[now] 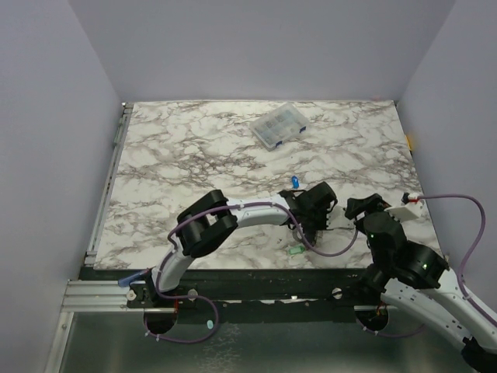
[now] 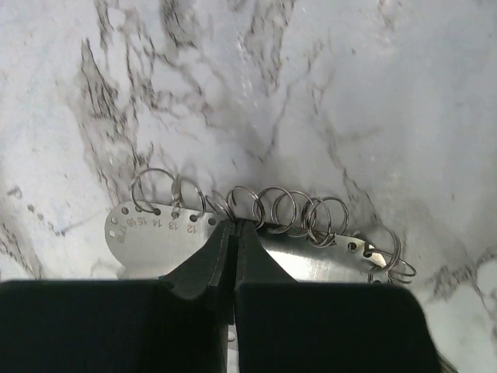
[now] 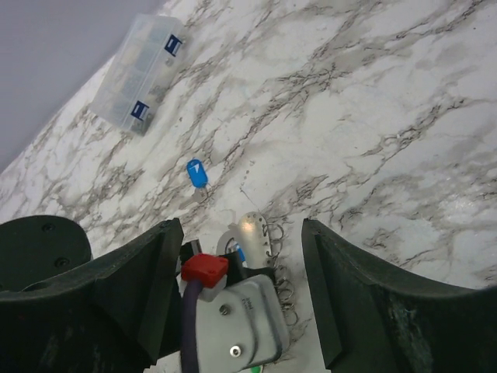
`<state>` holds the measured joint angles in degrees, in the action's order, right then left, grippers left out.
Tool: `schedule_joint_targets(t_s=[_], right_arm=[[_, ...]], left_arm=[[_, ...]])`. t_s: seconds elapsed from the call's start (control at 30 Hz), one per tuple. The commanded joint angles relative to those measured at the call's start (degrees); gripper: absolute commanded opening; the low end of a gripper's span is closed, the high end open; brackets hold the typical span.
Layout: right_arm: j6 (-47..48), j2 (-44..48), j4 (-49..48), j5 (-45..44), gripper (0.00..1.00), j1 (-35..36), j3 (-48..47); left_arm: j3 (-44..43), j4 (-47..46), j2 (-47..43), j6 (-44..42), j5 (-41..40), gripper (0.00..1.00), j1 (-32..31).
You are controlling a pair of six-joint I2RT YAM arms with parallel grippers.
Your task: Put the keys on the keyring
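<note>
My left gripper (image 2: 233, 224) is shut, its tips on the ringed edge of a metal plate (image 2: 147, 241) with numbered holes and several small split rings (image 2: 279, 210). Whether a ring is pinched I cannot tell. In the right wrist view a pale loop, the plate's own handle (image 3: 220, 239), curves from that plate (image 3: 260, 225). A blue key head (image 3: 241, 253) shows partly under the left wrist. Another blue key (image 1: 294, 181) lies farther back on the table. A green key (image 1: 295, 251) lies near the front edge. My right gripper (image 3: 241, 225) hovers open above the plate, holding nothing.
A clear plastic compartment box (image 1: 278, 126) with blue clasps sits at the back of the marble table (image 1: 194, 155). The left wrist's camera housing (image 3: 233, 318) and purple cable fill the space between my right fingers. Lilac walls close in three sides.
</note>
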<state>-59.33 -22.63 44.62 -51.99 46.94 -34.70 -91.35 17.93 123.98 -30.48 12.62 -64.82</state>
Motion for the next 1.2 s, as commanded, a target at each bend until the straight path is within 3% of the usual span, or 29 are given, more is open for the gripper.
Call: schedule_joint_targets(t_s=[0.0, 0.33, 0.63, 0.83, 0.97, 1.07, 1.17], right_arm=[[4.1, 4.4, -1.7, 0.7, 0.73, 0.3, -0.2], [20.8, 9.2, -14.8, 13.0, 0.73, 0.3, 1.7], [26.7, 9.3, -22.3, 20.8, 0.72, 0.3, 1.7], [32.6, 7.6, -27.8, 28.9, 0.73, 0.3, 1.4], [34.1, 5.2, -28.7, 30.5, 0.73, 0.3, 0.1], [33.2, 3.6, -26.9, 27.3, 0.73, 0.3, -0.4], [28.6, 2.0, -21.0, 16.0, 0.73, 0.3, -1.8]], left_arm=[[6.7, -3.4, -8.4, -0.4, 2.1, 0.00, -0.2], [21.4, -13.3, -22.0, -0.1, 3.3, 0.00, -0.2], [33.8, -27.8, -33.5, 6.2, 7.7, 0.00, 0.8], [42.4, -40.2, -42.2, 15.0, 11.2, 0.00, 2.7], [45.9, -40.9, -44.8, 16.3, 12.0, 0.00, 3.4], [45.9, -36.6, -43.7, 15.6, 11.0, 0.25, 3.4], [43.5, -32.7, -41.1, 15.8, 8.5, 0.43, 2.6]])
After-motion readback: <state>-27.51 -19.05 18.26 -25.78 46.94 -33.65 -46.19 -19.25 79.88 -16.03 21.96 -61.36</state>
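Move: The left fingers, almost shut and pointing steeply down and to the right, are already at the wire rings along the keyring's plate, whose middle lies about 2 cm to this hand's left and 1 cm below. The green key is some 8 cm left and 7 cm back, and the loose blue key about 9 cm left and 13 cm ahead. From the right hand the keyring lies roughly 12 cm left, level fore and aft, and 17 cm below. The left hand comes free of the keyring's rings, first pulling left and slightly back near the table and then climbing, about 15 cm up, 9 cm left and 5 cm back in all, while its wrist swings the fingers up to nearly level, pointing right; they stay shut through the climb and part by about a quarter only at the end. Meanwhile the right hand, still wide open and empty, rises and shifts left by some 8 cm each, sinking a little at the end, turning about 30 degrees counter-clockwise and tipping its fingers up. ##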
